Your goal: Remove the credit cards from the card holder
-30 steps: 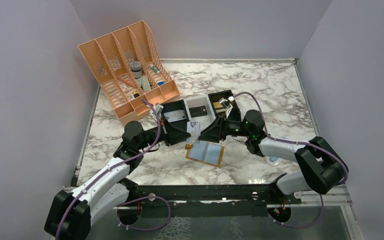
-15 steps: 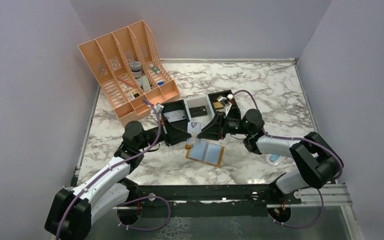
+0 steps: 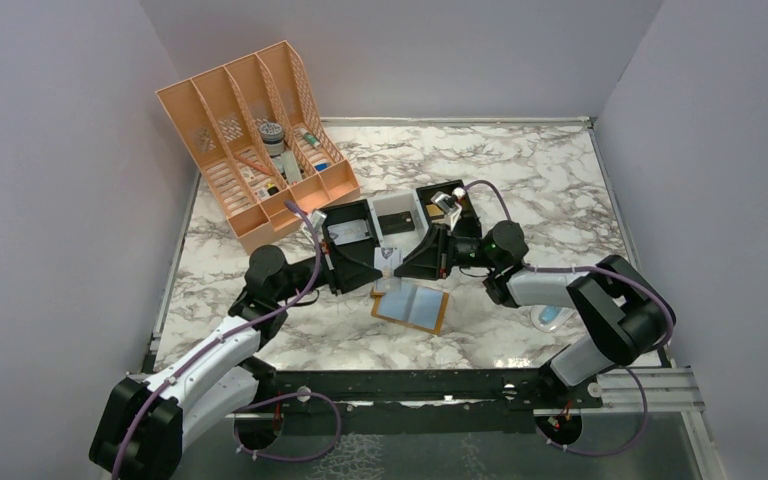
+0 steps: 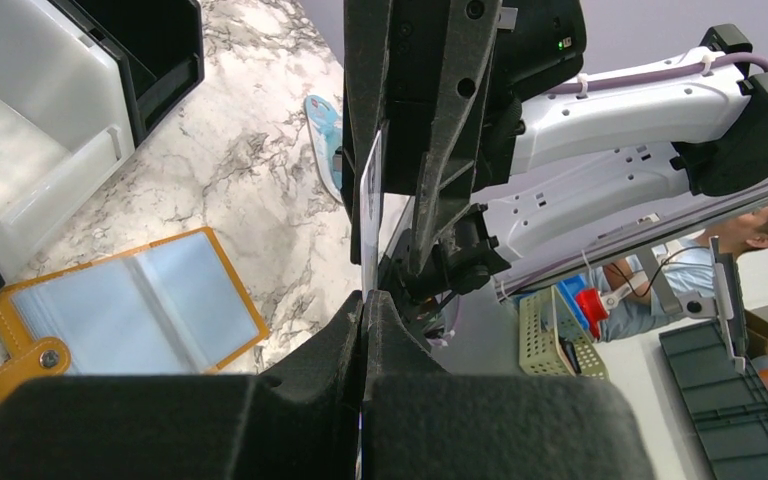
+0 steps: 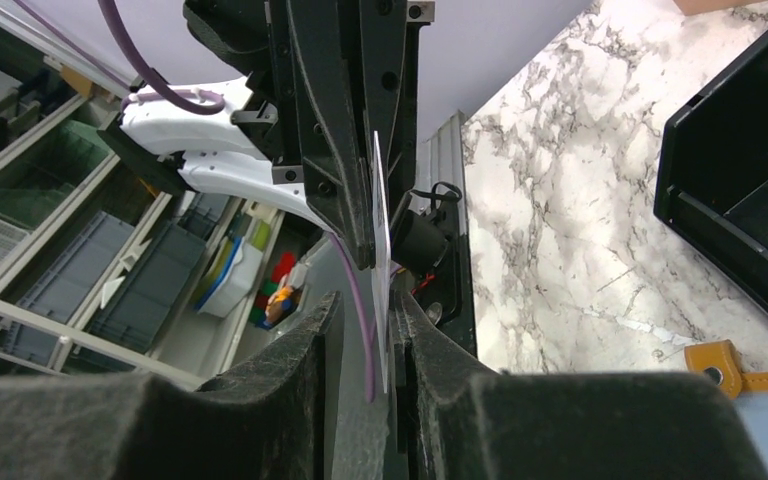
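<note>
The card holder lies open flat on the marble, tan edged with pale blue panels, and shows in the left wrist view; its tan snap tab shows in the right wrist view. Above its far end a credit card is held flat in the air. My left gripper is shut on the card's left edge. My right gripper faces it from the right; its jaws straddle the card's other edge, one finger against the card, a gap showing at the other.
An orange file organizer stands at the back left. Two black bins with a white one between them sit in a row just behind the grippers. A clear-blue packet lies by the right arm. Grey walls enclose the table.
My right gripper's jaws have narrowed around the card's edge. The left gripper and the card holder have stayed in place.
</note>
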Tool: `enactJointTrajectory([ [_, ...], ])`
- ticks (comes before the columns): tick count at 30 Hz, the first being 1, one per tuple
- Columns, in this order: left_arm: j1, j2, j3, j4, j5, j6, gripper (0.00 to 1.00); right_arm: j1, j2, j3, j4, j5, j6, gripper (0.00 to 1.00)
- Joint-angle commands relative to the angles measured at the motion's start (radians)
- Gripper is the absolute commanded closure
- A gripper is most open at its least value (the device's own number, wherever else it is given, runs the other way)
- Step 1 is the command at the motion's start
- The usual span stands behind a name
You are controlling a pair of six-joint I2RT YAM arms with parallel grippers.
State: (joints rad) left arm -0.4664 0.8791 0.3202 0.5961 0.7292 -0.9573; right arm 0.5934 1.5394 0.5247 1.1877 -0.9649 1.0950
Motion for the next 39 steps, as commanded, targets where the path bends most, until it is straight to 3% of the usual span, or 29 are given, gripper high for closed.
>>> enactJointTrajectory([
  [1, 0.004, -0.009, -0.014, 0.031, 0.006, -0.011, 1.00, 0.003, 0.017, 0.020, 0.084, -0.019, 0.036, 0.77],
  [6, 0.004, -0.001, -0.013, 0.036, 0.001, -0.018, 1.00, 0.021, 0.011, 0.034, -0.006, -0.003, -0.016, 0.78],
  [11, 0.005, 0.003, -0.014, 0.051, 0.005, -0.023, 1.00, 0.037, 0.029, 0.030, 0.016, 0.043, 0.004, 0.80],
  [21, 0.004, -0.013, -0.028, 0.051, -0.006, -0.031, 1.00, 0.042, 0.036, -0.002, 0.063, 0.096, 0.022, 0.99],
  [32, 0.005, 0.002, -0.017, 0.051, -0.050, -0.013, 1.00, 0.041, -0.063, -0.008, -0.123, 0.099, -0.094, 0.99],
  [39, 0.005, 0.021, -0.015, 0.051, -0.044, -0.019, 1.00, 0.042, -0.085, 0.010, -0.145, 0.080, -0.092, 0.99],
])
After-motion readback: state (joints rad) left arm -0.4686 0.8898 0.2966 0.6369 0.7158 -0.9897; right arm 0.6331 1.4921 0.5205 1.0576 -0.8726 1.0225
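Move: The credit card lies nearly flat with its long side pointing forward, its left edge in the shut left fingers. Its middle is about 2 cm to the right hand's left and 1 cm ahead, with its right edge already between the right hand's parted fingers. From the left hand its middle is about 3 cm to the right and 1 cm ahead. Counted from the right hand, the open card holder is some 6 cm back, 2 cm right and 12 cm below, and the white tray is about 12 cm ahead, 1 cm left and 10 cm below. The right hand edges about 1 cm left, farther over the card's right edge towards the left fingers, and shuts its partly open fingers until they pinch the card from above and below. It then sinks a little, under 1 cm, with hardly any turn of the wrist, while the left hand stays in place and keeps its pinch on the other edge. ##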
